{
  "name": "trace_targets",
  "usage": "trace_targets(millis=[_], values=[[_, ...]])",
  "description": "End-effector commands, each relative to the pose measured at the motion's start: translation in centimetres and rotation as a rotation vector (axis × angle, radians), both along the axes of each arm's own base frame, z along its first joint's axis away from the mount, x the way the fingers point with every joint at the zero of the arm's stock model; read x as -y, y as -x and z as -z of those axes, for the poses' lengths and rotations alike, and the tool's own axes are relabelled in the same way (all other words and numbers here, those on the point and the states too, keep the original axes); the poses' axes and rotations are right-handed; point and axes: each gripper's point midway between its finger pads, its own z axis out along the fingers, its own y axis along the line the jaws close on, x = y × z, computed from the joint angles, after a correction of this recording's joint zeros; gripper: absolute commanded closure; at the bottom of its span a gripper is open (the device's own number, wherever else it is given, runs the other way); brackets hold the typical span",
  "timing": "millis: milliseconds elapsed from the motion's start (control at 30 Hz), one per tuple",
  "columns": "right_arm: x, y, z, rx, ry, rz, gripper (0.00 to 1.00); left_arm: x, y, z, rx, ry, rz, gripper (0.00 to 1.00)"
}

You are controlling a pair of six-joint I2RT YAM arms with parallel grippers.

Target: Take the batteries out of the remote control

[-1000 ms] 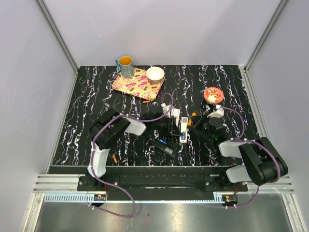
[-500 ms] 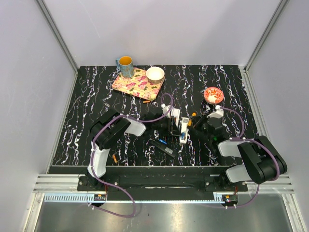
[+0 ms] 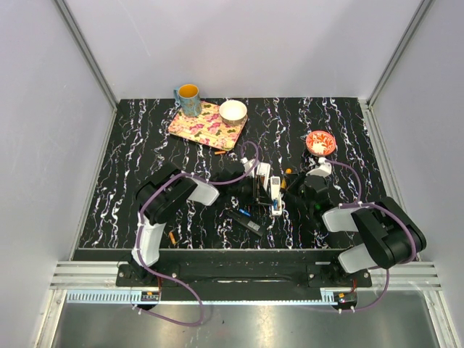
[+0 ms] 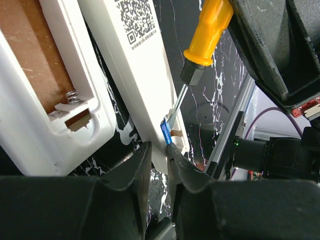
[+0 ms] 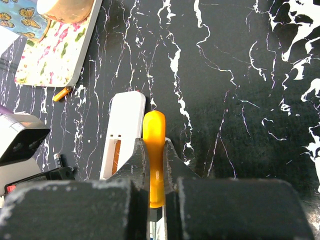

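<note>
My left gripper (image 4: pixel 159 150) is shut on the edge of a white remote (image 4: pixel 135 65) with a QR label. A blue battery (image 4: pixel 165 131) sits in that remote's end. My right gripper (image 5: pixel 154 150) is shut on an orange-handled screwdriver (image 5: pixel 154 132). The screwdriver's metal tip (image 4: pixel 175 107) touches the blue battery. A second white remote (image 4: pixel 50 100) lies beside the first, its battery bay open and empty. In the top view the left gripper (image 3: pixel 261 192) and right gripper (image 3: pixel 297 187) meet over the held remote (image 3: pixel 276 199).
A black flat bar (image 3: pixel 248 222) lies near the front with a blue battery (image 3: pixel 244 213) by it. Orange batteries lie at the front left (image 3: pixel 172 237) and by the floral tray (image 3: pixel 221 153). The tray (image 3: pixel 196 127) bears a mug (image 3: pixel 188 99) and a bowl (image 3: pixel 233 111). A red bowl (image 3: pixel 320 142) stands at the right.
My right gripper has moved a little left and farther in with the screwdriver, closer to the held remote. The left gripper has stayed put, but the remote has turned a little.
</note>
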Motion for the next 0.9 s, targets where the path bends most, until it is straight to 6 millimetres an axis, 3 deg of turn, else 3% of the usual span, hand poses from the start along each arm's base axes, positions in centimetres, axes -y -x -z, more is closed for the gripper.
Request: trace_targets(millis=[0,333,600,667,733,867], values=[[-1.9,0.0,-0.4,-0.019,-0.073,-0.038,1.00,1.9,1.0,-1.8,0.020,0.105,0.055,0.78],[-3.9,1.1,0.0,-0.066,-0.216,-0.102,1.00,2.1,0.8,-1.8,0.020,0.109,0.059,0.78],[-4.3,1.2,-2.7,0.004,-0.270,-0.128,1.00,1.0,0.2,-2.0,0.041,0.094,0.038,0.78],[-3.9,1.0,-3.2,0.014,-0.237,-0.119,1.00,0.1,-0.2,-1.8,0.054,0.072,0.022,0.74],[-3.6,0.6,-5.0,0.060,-0.214,-0.110,1.00,-0.4,-0.7,-2.6,0.103,0.062,0.017,0.69],[-2.4,0.4,-6.9,0.117,-0.111,-0.095,1.00,-1.4,-1.2,-4.2,0.176,0.042,0.019,0.48]])
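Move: Just ahead of the left fingertips, the blue battery sits in the white remote's open compartment, about 2 cm to that hand's right, 1 cm back and 1 cm below. The other white remote lies about 7 cm forward and 2 cm left of this hand, the black remote some 7 cm back and 8 cm left. From the right hand, which holds the screwdriver, that battery is about 8 cm back, 4 cm left and 5 cm below. Levering with the screwdriver blade already in the compartment by the battery, the right hand keeps its grip, sinks nearly 2 cm while shifting about 2 cm left and a little back, and rolls its left side up. Then it lifts some 4.5 cm, bringing the blade clear of the battery. The left fingers stay at the remote's edge until late, then open and come off it with a small move left and up. ##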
